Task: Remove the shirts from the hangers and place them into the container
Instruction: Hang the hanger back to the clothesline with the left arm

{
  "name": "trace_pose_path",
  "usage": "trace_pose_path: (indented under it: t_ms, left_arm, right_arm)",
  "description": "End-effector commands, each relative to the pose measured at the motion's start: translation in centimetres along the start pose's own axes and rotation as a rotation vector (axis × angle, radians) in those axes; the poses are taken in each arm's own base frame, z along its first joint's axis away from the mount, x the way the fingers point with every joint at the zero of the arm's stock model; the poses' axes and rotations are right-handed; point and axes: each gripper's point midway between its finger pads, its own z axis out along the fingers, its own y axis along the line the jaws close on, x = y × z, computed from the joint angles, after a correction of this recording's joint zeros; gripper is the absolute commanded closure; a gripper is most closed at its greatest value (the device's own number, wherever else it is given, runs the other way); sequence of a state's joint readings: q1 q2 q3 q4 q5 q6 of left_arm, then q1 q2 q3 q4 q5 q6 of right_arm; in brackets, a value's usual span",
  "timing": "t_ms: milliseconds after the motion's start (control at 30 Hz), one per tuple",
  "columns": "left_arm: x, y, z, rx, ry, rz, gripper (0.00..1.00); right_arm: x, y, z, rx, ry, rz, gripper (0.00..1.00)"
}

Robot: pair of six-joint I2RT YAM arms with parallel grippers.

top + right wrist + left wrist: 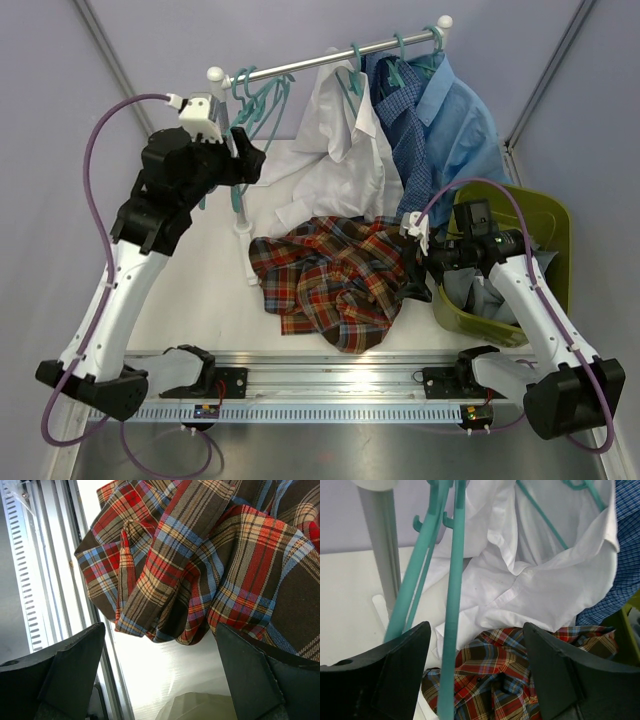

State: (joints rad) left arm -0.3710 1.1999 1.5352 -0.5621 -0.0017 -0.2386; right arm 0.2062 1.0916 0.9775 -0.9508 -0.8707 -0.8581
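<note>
A red-orange plaid shirt (330, 275) lies crumpled on the table. On the rail hang a white shirt (335, 150), half slipped off its teal hanger (352, 80), a dark blue check shirt (405, 130) and a light blue shirt (465, 130). Empty teal hangers (262, 100) hang at the rail's left end. My left gripper (245, 152) is open there; one hanger bar (452, 630) runs between its jaws close to the left finger, ungripped. My right gripper (413, 262) stands open at the plaid shirt's (200, 555) right edge, holding nothing. The olive container (555, 215) at right holds a grey shirt (490, 295).
The silver rail (300, 63) with white ball ends stands on a white post (382, 555) right beside my left gripper. A metal track (330, 385) runs along the near table edge. The container's rim (200, 707) lies just below my right gripper.
</note>
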Motion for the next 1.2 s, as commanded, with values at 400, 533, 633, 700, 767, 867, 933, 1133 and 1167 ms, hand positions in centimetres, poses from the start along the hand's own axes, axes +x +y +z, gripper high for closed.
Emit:
trace_pose_path:
  t_ms: [400, 533, 633, 700, 767, 867, 933, 1133, 1167]
  left_arm:
    - [1.0, -1.6, -11.5, 0.166, -0.142, 0.165, 0.01]
    - [5.4, -0.3, -13.3, 0.152, -0.107, 0.177, 0.01]
    - [8.4, 0.1, -14.0, 0.169, -0.12, 0.168, 0.01]
    - [9.6, 0.4, -14.2, 0.166, -0.129, 0.163, 0.01]
    - [11.0, 0.9, -14.2, 0.16, -0.132, 0.162, 0.01]
    - [12.6, 1.7, -14.0, 0.138, -0.13, 0.163, 0.01]
    - [13.3, 2.0, -13.9, 0.131, -0.134, 0.167, 0.01]
    - [15.3, 2.9, -13.4, 0.108, -0.131, 0.173, 0.01]
    - [15.4, 3.0, -13.5, 0.107, -0.137, 0.173, 0.01]
  right_arm:
    - [-0.2, 3.3, -0.2, -0.161, -0.097, -0.317, 0.01]
    - [-1.1, 2.0, -0.6, -0.125, -0.046, -0.484, 0.0]
    - [-1.7, 0.4, 0.0, -0.141, 0.053, -0.619, 0.01]
    - [-1.9, -0.6, 1.2, -0.152, 0.109, -0.658, 0.01]
    - [-2.5, -1.9, 2.9, -0.15, 0.197, -0.725, 0.01]
    - [-2.5, -4.2, 5.4, -0.111, 0.327, -0.793, 0.01]
    - [-2.9, -6.1, 6.4, -0.061, 0.39, -0.811, 0.01]
    - [-1.1, -8.8, 11.3, -0.099, 0.504, -0.805, 0.01]
    - [-0.4, -8.8, 12.4, -0.121, 0.519, -0.8, 0.01]
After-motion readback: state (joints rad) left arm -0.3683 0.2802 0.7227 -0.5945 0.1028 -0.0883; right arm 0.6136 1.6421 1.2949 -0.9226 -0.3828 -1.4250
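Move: The left hand has the just-hung hanger between its opening fingers, its middle about 4 cm ahead and 8 above; the rack's left post is 6 cm ahead and 6 left, the white shirt some 10 ahead, 13 right and 20 lower. From the right hand, the plaid shirt's middle lies about 14 cm left, 2 ahead and 15 below, the green container 19 right, 3 ahead and 12 lower. The left hand opens its fingers the rest of the way and backs off from the hung hanger, about 16 cm back and a little left, first rising a few centimetres to clear it, then sinking to end some 13 cm lower. After an early wait and a small draw back, the right hand swings forward, left and down, about 7 cm each way, over the plaid shirt with fingers wide open, its wrist rolling and tipping until they point steeply down close at the cloth. ##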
